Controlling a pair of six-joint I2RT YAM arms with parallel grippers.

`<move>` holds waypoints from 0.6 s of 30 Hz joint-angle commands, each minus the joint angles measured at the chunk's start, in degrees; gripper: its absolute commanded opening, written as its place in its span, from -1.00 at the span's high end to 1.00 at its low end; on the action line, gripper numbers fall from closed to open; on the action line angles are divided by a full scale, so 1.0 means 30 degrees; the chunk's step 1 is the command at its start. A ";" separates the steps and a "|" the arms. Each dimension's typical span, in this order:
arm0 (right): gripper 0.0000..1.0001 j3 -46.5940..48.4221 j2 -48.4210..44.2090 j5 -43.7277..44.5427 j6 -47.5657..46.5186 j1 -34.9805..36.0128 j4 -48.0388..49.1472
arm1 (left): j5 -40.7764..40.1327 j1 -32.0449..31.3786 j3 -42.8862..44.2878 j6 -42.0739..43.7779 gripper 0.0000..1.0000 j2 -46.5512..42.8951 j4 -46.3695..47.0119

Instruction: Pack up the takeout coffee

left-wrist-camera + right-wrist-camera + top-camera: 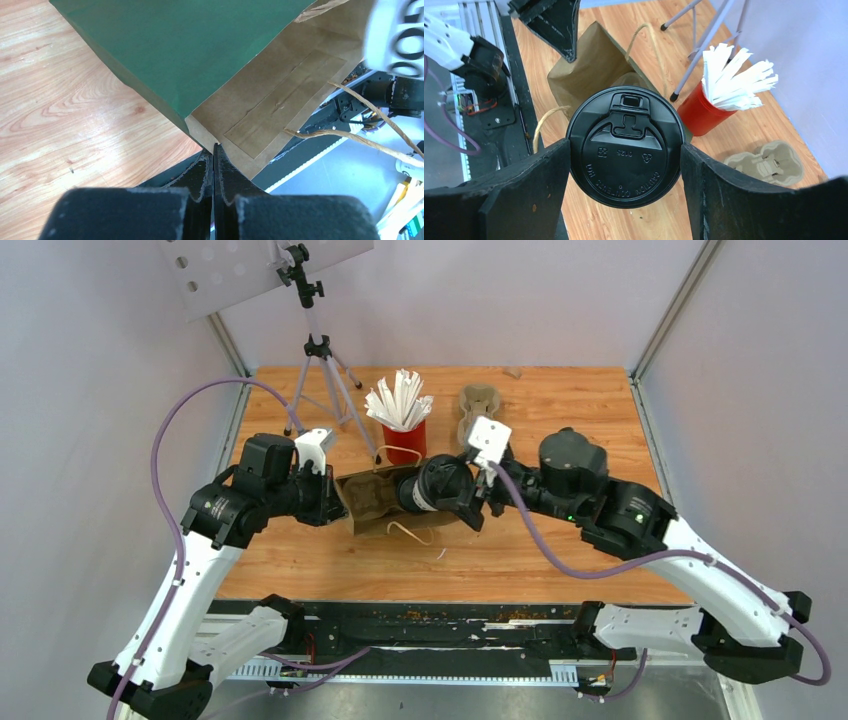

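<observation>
One takeout coffee cup (440,485), white with a black lid (625,145), is held on its side above the table's middle. My right gripper (625,152) holds it, with a finger pressing each side of the lid. The cup's bottom points left at the mouth of a brown paper bag (372,500) standing on the table. My left gripper (213,150) is shut on the bag's edge (205,132) and holds that side up. In the left wrist view the bag (280,95) shows a green outer face, and the white cup (395,40) is blurred at the upper right.
A red cup of white straws (403,435) stands just behind the bag. The beige pulp cup tray (480,405) lies at the back, right of it. A camera tripod (322,365) stands at the back left. The bag's twine handles (410,532) are at its back and front sides.
</observation>
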 commanded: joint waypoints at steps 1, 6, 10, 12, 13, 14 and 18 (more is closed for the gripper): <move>-0.39 -0.1173 0.0838 -0.0421 -0.2254 0.0582 0.2505 | 0.0096 0.0058 0.0521 0.0515 1.00 -0.0172 0.0712; -0.40 -0.2754 0.1574 -0.0829 -0.4342 0.0970 0.4087 | 0.0135 0.0058 0.0357 0.0584 1.00 -0.0286 0.1005; -0.40 -0.3422 0.2195 -0.1094 -0.5307 0.1055 0.4708 | 0.0544 0.0043 0.0036 0.1108 1.00 -0.0385 0.1592; -0.39 -0.3328 0.2359 -0.1180 -0.5461 0.1179 0.4467 | 0.1008 0.0058 -0.0107 0.1126 1.00 -0.0351 0.2135; -0.40 -0.3313 0.2371 -0.1202 -0.5477 0.1249 0.4320 | 0.1363 0.0058 -0.0169 0.1028 1.00 -0.0312 0.2483; -0.40 -0.3308 0.2332 -0.1197 -0.5508 0.1324 0.4104 | 0.1712 0.0058 -0.0243 0.0913 1.00 -0.0219 0.2831; -0.40 -0.3582 0.2064 -0.1040 -0.5539 0.1804 0.3518 | 0.2844 0.0058 -0.0482 0.0334 1.00 -0.0010 0.4115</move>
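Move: The cup is in my right hand, lid towards me. The middle of the bag mouth lies about 9 cm to that hand's left, 3 cm ahead and some 13 cm below. The cup already packed in the bag is roughly 10 cm ahead, 5 cm left and 25 cm below; the red straw cup is about 22 cm ahead, 8 cm left and 31 cm below. From my left hand, pinching the bag's rim corner, the mouth's middle is 9 cm right, 3 cm ahead. I bring the held cup down about 9 cm and some 5 cm to the left with my right hand, tipping its bottom end further down by about 15 degrees as it goes into the bag mouth; the descent eases off near the end. My fingers keep their hold around the lid. My left hand keeps pinching the rim corner and late on draws it about 2 cm right and up. ##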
